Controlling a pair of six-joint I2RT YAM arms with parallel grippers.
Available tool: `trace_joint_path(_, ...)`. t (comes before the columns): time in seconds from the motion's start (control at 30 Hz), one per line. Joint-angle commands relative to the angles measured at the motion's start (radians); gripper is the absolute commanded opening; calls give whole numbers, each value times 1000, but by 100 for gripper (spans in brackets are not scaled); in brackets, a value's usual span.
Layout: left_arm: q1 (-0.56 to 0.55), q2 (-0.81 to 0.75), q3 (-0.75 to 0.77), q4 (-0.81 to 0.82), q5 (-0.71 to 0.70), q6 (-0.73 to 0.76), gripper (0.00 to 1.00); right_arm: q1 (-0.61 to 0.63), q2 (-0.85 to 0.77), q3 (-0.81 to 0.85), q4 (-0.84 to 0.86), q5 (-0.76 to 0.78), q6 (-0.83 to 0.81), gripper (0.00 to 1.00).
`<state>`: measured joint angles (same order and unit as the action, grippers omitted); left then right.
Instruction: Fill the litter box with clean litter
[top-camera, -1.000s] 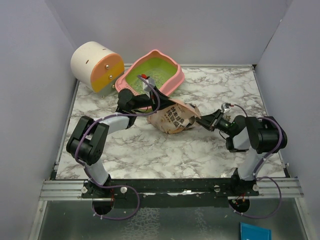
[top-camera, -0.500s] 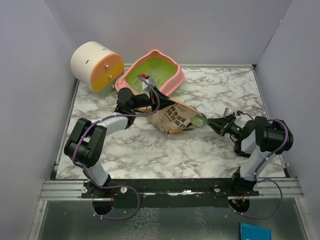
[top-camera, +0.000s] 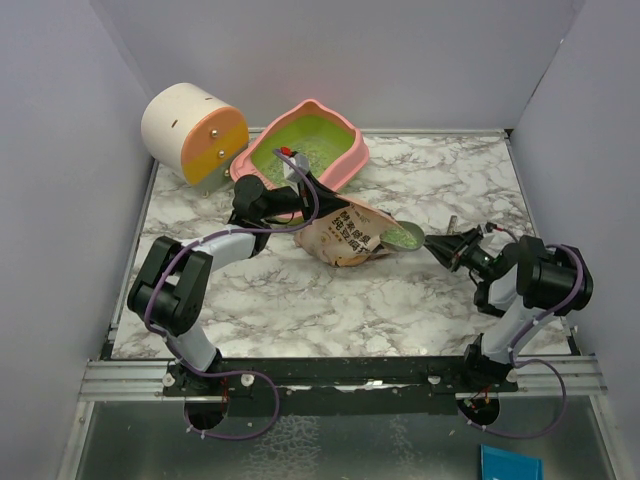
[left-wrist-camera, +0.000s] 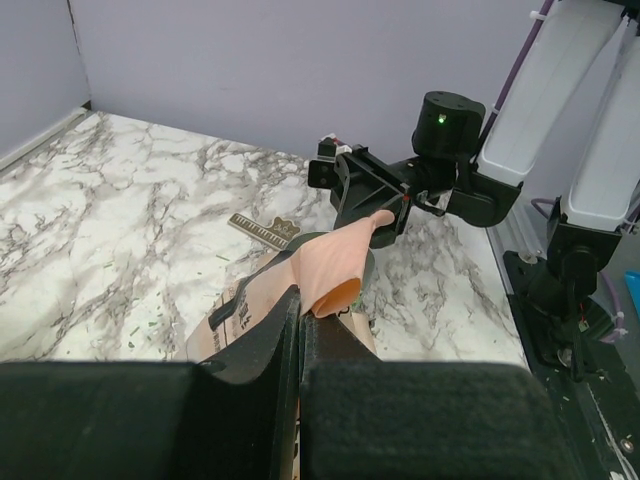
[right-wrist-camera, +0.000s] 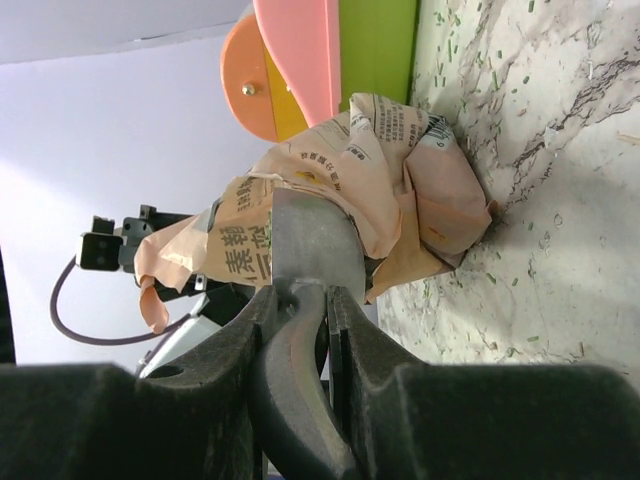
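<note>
The pink litter box (top-camera: 352, 150), lime green inside, sits tilted at the back, with some pale clean litter (top-camera: 312, 156) in it. In front of it lies a tan printed bag (top-camera: 345, 238), and my left gripper (top-camera: 302, 216) is shut on its top flap (left-wrist-camera: 345, 262). My right gripper (top-camera: 447, 247) is shut on the handle of a grey metal scoop (right-wrist-camera: 310, 250). The scoop's bowl (top-camera: 403, 237) holds greenish litter just right of the bag's mouth. In the right wrist view the bag (right-wrist-camera: 400, 170) lies behind the scoop and the box's pink rim (right-wrist-camera: 300, 50) is beyond it.
A cream-and-orange cylinder (top-camera: 193, 132) stands at the back left beside the box. A small grey strip (top-camera: 452, 220) lies on the marble right of the bag. Loose granules are scattered on the table (right-wrist-camera: 560, 200) near the bag. Grey walls close three sides.
My right gripper has drawn back to the right, and the scoop has come out of the bag's mouth with litter in it. The left gripper and the bag have stayed put.
</note>
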<state>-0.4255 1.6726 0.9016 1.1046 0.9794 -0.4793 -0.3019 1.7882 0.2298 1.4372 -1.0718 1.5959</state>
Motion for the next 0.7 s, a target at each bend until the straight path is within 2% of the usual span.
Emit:
trace_joint_path(0.0,-1,-37,-2,-2,-11,-2,0,-31,-33,-18,335,-15,29,1)
trace_joint_path(0.1,-1,-39,3,-2,-17,-18,1,-49,-45,-37,335,-1,29,1)
trace_joint_path(0.33,-1,-39,12,-2,-34,-45,16,-132,-115,-76,334,-8,45,1)
trace_joint_path(0.67,3,-67,4,-4,-81,-54,55,-222,-166,-107,334,-54,63,1)
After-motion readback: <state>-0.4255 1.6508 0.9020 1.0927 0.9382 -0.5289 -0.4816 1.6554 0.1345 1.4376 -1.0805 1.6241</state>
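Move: The left fingers are shut on the bag's top edge, with the bag's middle about 14 cm below them and 2 cm back. The right hand holds the litter-filled scoop with its bowl reaching into the bag's mouth. From that hand, the litter box it is to fill lies some 21 cm ahead, 27 cm left and 5 cm lower; the bag is 18 cm straight left at about its own height, and the slotted tool 5 cm ahead, 4 cm right and 10 cm down. The left fingers let go of the bag's top edge, opening about halfway around it while that hand stays almost in place and lifts barely 1 cm at the end. Meanwhile the right hand keeps its grip on the scoop handle and draws the loaded bowl out through the bag's mouth, about 4.5 cm to the right, slightly back and up, swinging about 10 degrees clockwise. ##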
